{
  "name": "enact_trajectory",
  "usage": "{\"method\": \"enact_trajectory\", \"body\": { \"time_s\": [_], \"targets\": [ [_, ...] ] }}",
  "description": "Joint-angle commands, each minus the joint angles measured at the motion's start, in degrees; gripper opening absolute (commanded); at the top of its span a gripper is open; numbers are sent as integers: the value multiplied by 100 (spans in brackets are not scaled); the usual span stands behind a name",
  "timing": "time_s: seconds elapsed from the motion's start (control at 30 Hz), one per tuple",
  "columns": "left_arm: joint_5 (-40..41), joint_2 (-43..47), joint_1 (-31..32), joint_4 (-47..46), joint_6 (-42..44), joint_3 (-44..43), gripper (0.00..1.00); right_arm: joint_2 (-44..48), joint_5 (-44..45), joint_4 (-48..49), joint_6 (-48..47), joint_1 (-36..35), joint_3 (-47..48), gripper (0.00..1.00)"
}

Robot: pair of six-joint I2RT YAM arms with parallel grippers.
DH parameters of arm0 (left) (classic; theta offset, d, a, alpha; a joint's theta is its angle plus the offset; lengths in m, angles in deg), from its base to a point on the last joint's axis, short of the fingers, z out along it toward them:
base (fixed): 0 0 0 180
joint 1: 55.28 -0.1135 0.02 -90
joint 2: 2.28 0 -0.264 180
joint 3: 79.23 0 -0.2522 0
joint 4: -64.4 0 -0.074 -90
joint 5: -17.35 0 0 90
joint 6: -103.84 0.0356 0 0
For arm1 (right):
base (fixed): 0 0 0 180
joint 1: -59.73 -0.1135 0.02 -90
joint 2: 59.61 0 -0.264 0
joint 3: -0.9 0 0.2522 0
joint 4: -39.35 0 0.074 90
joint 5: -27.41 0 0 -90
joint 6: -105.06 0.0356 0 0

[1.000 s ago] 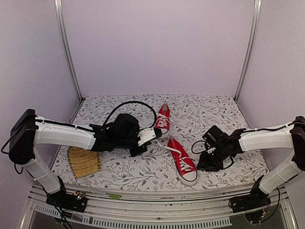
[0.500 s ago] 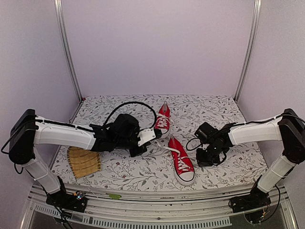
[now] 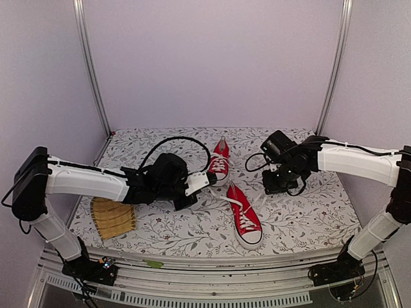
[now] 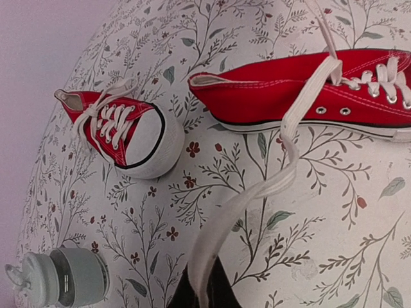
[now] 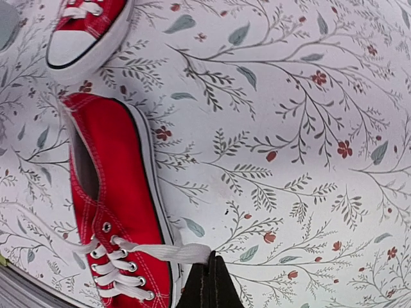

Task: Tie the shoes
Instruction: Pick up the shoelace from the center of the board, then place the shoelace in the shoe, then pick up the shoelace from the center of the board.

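Observation:
Two red shoes with white laces lie on the flowered cloth: the far one [image 3: 220,162] and the near one [image 3: 245,217]. My left gripper [image 3: 209,179] sits just left of the near shoe [image 4: 308,90], shut on one white lace [image 4: 282,147] that runs from the eyelets down to its fingertips [image 4: 202,292]. My right gripper [image 3: 270,188] hangs to the right of that shoe [image 5: 115,212], shut on the other lace end [image 5: 160,251], which stretches flat from the eyelets to the jaws [image 5: 209,263]. The far shoe's laces [image 4: 106,122] are tied in a bow.
A woven yellow mat [image 3: 112,218] lies at the near left under my left arm. A pale grey round part [image 4: 64,279] shows low in the left wrist view. Lilac walls and metal posts [image 3: 90,64] close in the table.
My right gripper has shut on the lace and moved from beside the near shoe's toe back toward the far side. The left arm has stayed still.

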Motion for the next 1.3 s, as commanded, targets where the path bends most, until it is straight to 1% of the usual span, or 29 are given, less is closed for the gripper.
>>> {"method": "enact_trajectory", "body": {
  "time_s": [0.0,0.03,0.1,0.23,0.27,0.33,0.5,0.63,0.7,0.77,0.8,0.87,0.9,0.93,1.0,1.1,1.2,1.27],
  "targets": [
    [110,141,-115,-64,26,46,0,192,-455,-157,-939,-175,482,1],
    [110,145,-125,-66,23,45,0,210,-696,-89,-1110,-240,553,1],
    [109,145,-143,-66,24,45,0,235,-1442,118,-1366,-378,631,1],
    [130,129,-171,-74,36,45,0,225,-2541,735,-1618,-635,660,1],
    [137,120,-172,-74,32,47,0,207,-2743,893,-1663,-707,648,1],
    [147,119,-181,-84,37,53,0,139,-2881,1143,-1695,-769,645,1],
    [202,127,-231,-101,49,61,0,-254,-2353,1079,-1682,-779,797,1],
    [193,104,-293,-138,54,78,0,-638,-2417,1039,-1724,-798,1049,1],
    [165,86,-294,-152,69,89,0,-619,-2004,859,-1737,-786,1081,3],
    [145,76,-302,-157,67,89,0,-440,-1433,664,-1586,-578,951,8],
    [148,71,-299,-154,73,89,0,-309,-1273,580,-1473,-367,836,10],
    [164,58,-296,-146,84,89,0,74,-1068,583,-1209,48,478,20],
    [160,50,-299,-140,89,85,0,253,-1015,647,-1168,247,206,28],
    [153,42,-296,-135,93,89,0,375,-1016,730,-1164,377,-28,33],
    [148,32,-302,-137,104,81,0,447,-1173,847,-1287,576,-480,38],
    [139,15,-298,-118,111,72,0,65,-1314,790,-1522,660,-757,39],
    [118,3,-300,-117,109,72,0,-365,-2023,984,-1881,650,-925,40],
    [106,-17,-292,-110,103,56,0,-544,-2245,1181,-2025,652,-1007,43]
  ]
}}
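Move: The right hand already pinches the end of one lace; the other lace, held by the left hand, hangs about 12 cm to the right hand's left, 1 cm ahead and 2 cm lower. The near shoe's middle lies 6 cm left, 3 cm back and 7 cm down; the far shoe's is some 26 cm ahead, 14 cm left and 7 cm down. From the left hand, its lace's middle is about 4 cm right, level fore and aft, 2 cm lower. The lace end pinched in the right fingers is carried roughly 13 cm left over the near shoe towards the left hand's lace, rising and drawing back about 5 cm as the hand turns some 35 degrees counter-clockwise. The fingers then open, and the hand swings back right and forward, turning back partway, then sinks beside the shoe's right flank. The left hand keeps its pinch, easing about 2 cm forward-left. ##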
